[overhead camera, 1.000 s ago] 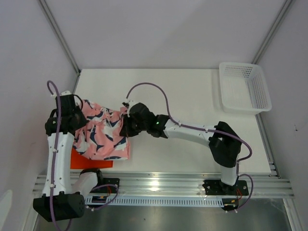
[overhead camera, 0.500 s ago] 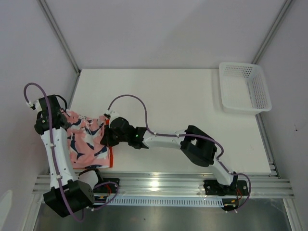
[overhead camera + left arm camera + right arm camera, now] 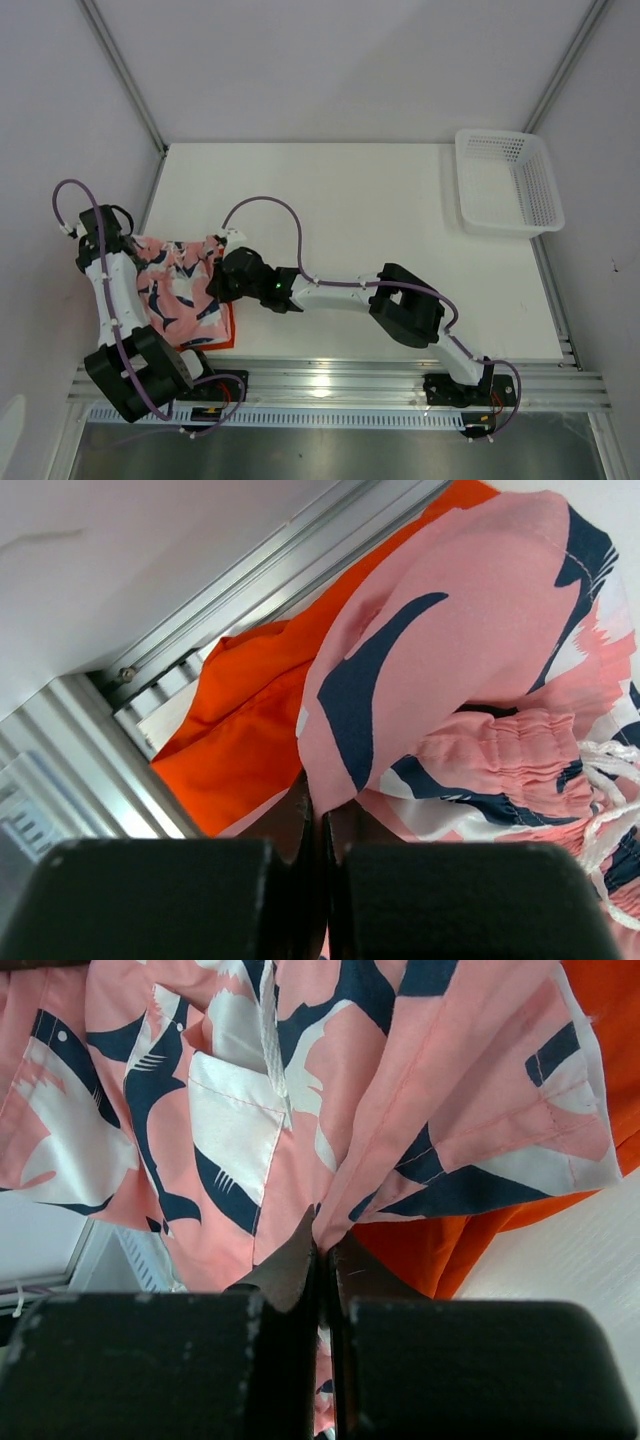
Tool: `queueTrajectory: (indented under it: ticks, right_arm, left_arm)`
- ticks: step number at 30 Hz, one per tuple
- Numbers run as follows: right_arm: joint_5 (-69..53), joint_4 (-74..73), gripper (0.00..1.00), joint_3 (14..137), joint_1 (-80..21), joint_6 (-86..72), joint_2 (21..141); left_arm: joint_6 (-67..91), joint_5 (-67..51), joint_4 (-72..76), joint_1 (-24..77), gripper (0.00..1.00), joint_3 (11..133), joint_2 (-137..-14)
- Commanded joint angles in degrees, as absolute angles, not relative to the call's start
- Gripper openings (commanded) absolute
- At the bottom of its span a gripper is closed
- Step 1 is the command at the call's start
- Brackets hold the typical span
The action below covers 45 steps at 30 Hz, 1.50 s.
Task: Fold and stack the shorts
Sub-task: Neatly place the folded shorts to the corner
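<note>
The pink shorts (image 3: 180, 290) with the navy-and-white print hang stretched between my two grippers at the table's near left corner. The orange shorts (image 3: 222, 328) lie flat beneath them, only an edge showing from above. My left gripper (image 3: 128, 248) is shut on the pink shorts' left edge (image 3: 345, 770), with the orange shorts (image 3: 235, 730) below. My right gripper (image 3: 218, 280) is shut on their right edge (image 3: 330, 1225), the orange shorts (image 3: 450, 1245) under it. A white drawstring (image 3: 610, 770) hangs from the waistband.
A white mesh basket (image 3: 508, 180) stands at the table's far right. The aluminium rail (image 3: 330, 378) runs along the near edge and a frame post (image 3: 125, 75) stands at the back left. White tabletop (image 3: 380, 220) lies between.
Both grippers have carried the pink shorts left and down toward the near left corner, over the orange shorts. The orange pair is now almost wholly covered.
</note>
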State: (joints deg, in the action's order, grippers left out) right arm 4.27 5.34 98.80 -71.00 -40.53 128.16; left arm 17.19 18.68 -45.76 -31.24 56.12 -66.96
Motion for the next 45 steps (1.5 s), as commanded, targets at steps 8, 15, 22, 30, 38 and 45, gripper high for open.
queueTrajectory:
  ticks: [8,15,22,30,38,45]
  right_arm:
    - [9.67,7.38,0.0,100.2,-71.45,-40.96,127.71]
    - [9.67,7.65,0.0,101.33,-71.72,-41.57,129.2]
    - [9.14,8.09,0.0,101.43,-72.6,-42.89,130.87]
    - [12.91,3.96,0.31,101.87,-73.65,-44.12,130.87]
    - [16.87,4.39,0.75,92.92,-70.67,-45.18,123.23]
    - [14.6,5.61,0.72,83.53,-66.89,-44.38,114.01]
  left_arm:
    - [14.59,13.36,-42.01,-34.1,0.0,58.1,-71.45]
    - [14.33,12.56,-42.27,-35.51,0.77,58.71,-71.11]
    - [13.62,13.54,-42.28,-35.6,0.99,60.2,-67.68]
    - [13.27,11.43,-42.71,-35.42,0.99,60.38,-66.19]
    - [14.59,6.87,-42.54,-34.02,0.99,60.9,-61.79]
    - [16.25,3.53,-43.07,-29.53,0.99,62.41,-58.02]
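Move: The pink patterned shorts, pinched at both sides, are bound for the folded orange shorts in the near-left corner of the table. From the left hand the orange shorts' middle is about 10 cm right, 2 cm back and 9 cm below, with the table corner some 16 cm back and 6 cm left. From the right hand the orange shorts' middle is roughly 11 cm left, level ahead and 7 cm below, with the corner about 13 cm back and 28 cm left. The pink shorts are let down onto the orange ones, left side first: the left hand sinks about 2 cm, opens wide, then lifts away some 7 cm, edging forward as its fingers tip up. The right hand keeps its pinch almost in place, sinks 2 cm, opens to about three-quarters, dips a little more and draws off right and slightly forward. ##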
